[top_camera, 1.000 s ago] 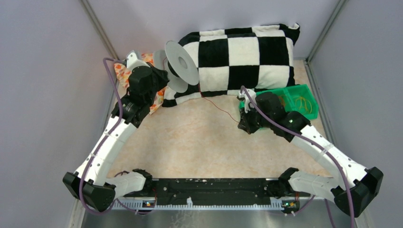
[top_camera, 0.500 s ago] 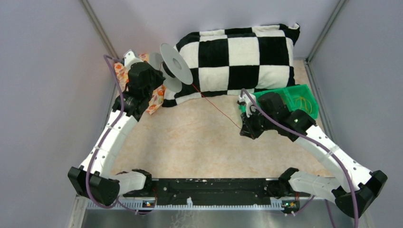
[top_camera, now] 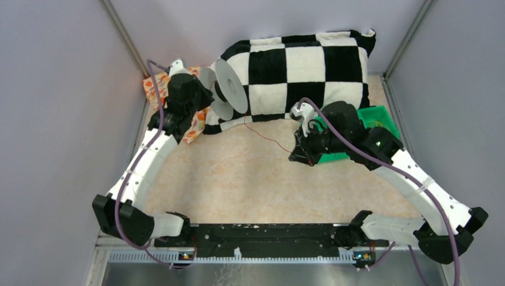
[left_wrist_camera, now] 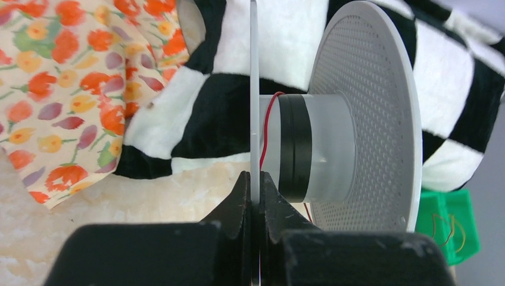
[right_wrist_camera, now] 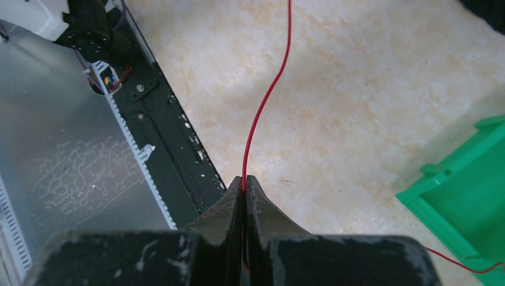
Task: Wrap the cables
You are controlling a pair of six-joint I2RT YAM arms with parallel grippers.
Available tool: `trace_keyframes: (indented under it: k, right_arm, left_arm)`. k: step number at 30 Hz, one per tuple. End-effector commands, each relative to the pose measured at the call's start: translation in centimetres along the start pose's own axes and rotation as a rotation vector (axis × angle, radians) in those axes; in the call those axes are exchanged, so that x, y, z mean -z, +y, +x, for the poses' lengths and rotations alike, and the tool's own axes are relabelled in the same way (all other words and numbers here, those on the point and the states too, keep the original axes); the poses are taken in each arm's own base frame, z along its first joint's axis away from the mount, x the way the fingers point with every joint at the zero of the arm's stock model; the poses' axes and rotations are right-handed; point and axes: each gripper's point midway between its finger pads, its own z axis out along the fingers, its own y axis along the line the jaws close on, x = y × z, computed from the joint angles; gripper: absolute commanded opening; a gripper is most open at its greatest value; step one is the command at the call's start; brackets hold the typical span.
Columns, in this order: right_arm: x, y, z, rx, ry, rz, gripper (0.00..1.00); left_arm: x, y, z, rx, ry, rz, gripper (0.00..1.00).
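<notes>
A grey spool point(top_camera: 231, 88) hangs in front of the checkered pillow. My left gripper point(top_camera: 206, 97) is shut on its near flange point(left_wrist_camera: 254, 107), which shows edge-on between the fingertips in the left wrist view. A thin red cable point(top_camera: 268, 138) runs from the spool's hub point(left_wrist_camera: 309, 149), sagging over the table, to my right gripper point(top_camera: 296, 156). In the right wrist view that gripper point(right_wrist_camera: 244, 179) is shut on the red cable point(right_wrist_camera: 268, 95), which leads up and away from the fingertips. A loose tail of red cable point(right_wrist_camera: 452, 259) lies by the green bin.
The black-and-white checkered pillow point(top_camera: 309, 65) lies across the back. A floral cloth point(top_camera: 193, 128) sits at the back left, under the left arm. A green bin point(top_camera: 381, 118) with thin cables point(left_wrist_camera: 446, 223) inside stands at the right, partly hidden by the right arm.
The left gripper has shifted the spool right and turned it. The right gripper has moved up and to the left toward the pillow. The cable, taut half a second ago, now sags.
</notes>
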Motion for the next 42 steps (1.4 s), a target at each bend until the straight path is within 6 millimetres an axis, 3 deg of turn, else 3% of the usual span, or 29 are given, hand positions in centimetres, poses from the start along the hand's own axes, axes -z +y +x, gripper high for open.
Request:
trace_keyframes:
  k: [1, 8, 14, 19, 27, 32, 42]
  right_arm:
    - [1.5, 2.5, -5.5, 0.071, -0.154, -0.063, 0.00]
    - [0.7, 3.4, -10.1, 0.119, -0.255, -0.115, 0.00]
    - [-1.3, 4.2, -11.8, 0.152, -0.255, -0.154, 0.00]
    - [-2.1, 3.6, -13.2, 0.168, -0.274, -0.126, 0.00]
    - [-2.4, 0.2, -15.5, 0.155, -0.329, 0.041, 0.00]
    - [-2.1, -3.2, -16.8, 0.083, -0.371, 0.102, 0.00]
    - [-4.2, -7.6, -16.0, -0.023, -0.324, 0.196, 0.00]
  left_arm:
    - [-0.6, -3.2, 0.4, -0.074, 0.046, 0.128, 0.00]
    - [-0.4, -4.6, 3.1, -0.129, 0.082, 0.130, 0.00]
    - [-0.2, -5.7, 5.2, -0.169, 0.117, 0.149, 0.00]
    - [0.1, -7.2, 7.0, -0.215, 0.148, 0.188, 0.00]
    - [1.3, -8.9, 8.9, -0.281, 0.213, 0.311, 0.00]
    - [2.6, -9.5, 9.8, -0.329, 0.255, 0.397, 0.00]
    - [5.4, -10.8, 12.1, -0.372, 0.353, 0.577, 0.00]
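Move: My left hand still pinches the spool's left flange, with the hub centre about 6 cm ahead, 4 cm right and 3 cm lower. The red cable's gripped part, in my right fingers, lies some 22 cm back and 24 cm right of that hand. From my right hand the hub is about 26 cm ahead and 21 cm left, nearly level; the green box sits roughly 24 cm ahead, 20 cm right and 25 cm below. I bring both hands together. My left hand keeps its pinch on the flange, dips the spool about 5 cm, then carries it some 13 cm right and back, turning it clockwise about 35 degrees. My right hand, still pinching the red cable, rises while going left, then sweeps forward, about 14 cm in all, to the near-side approach of the right flange. ##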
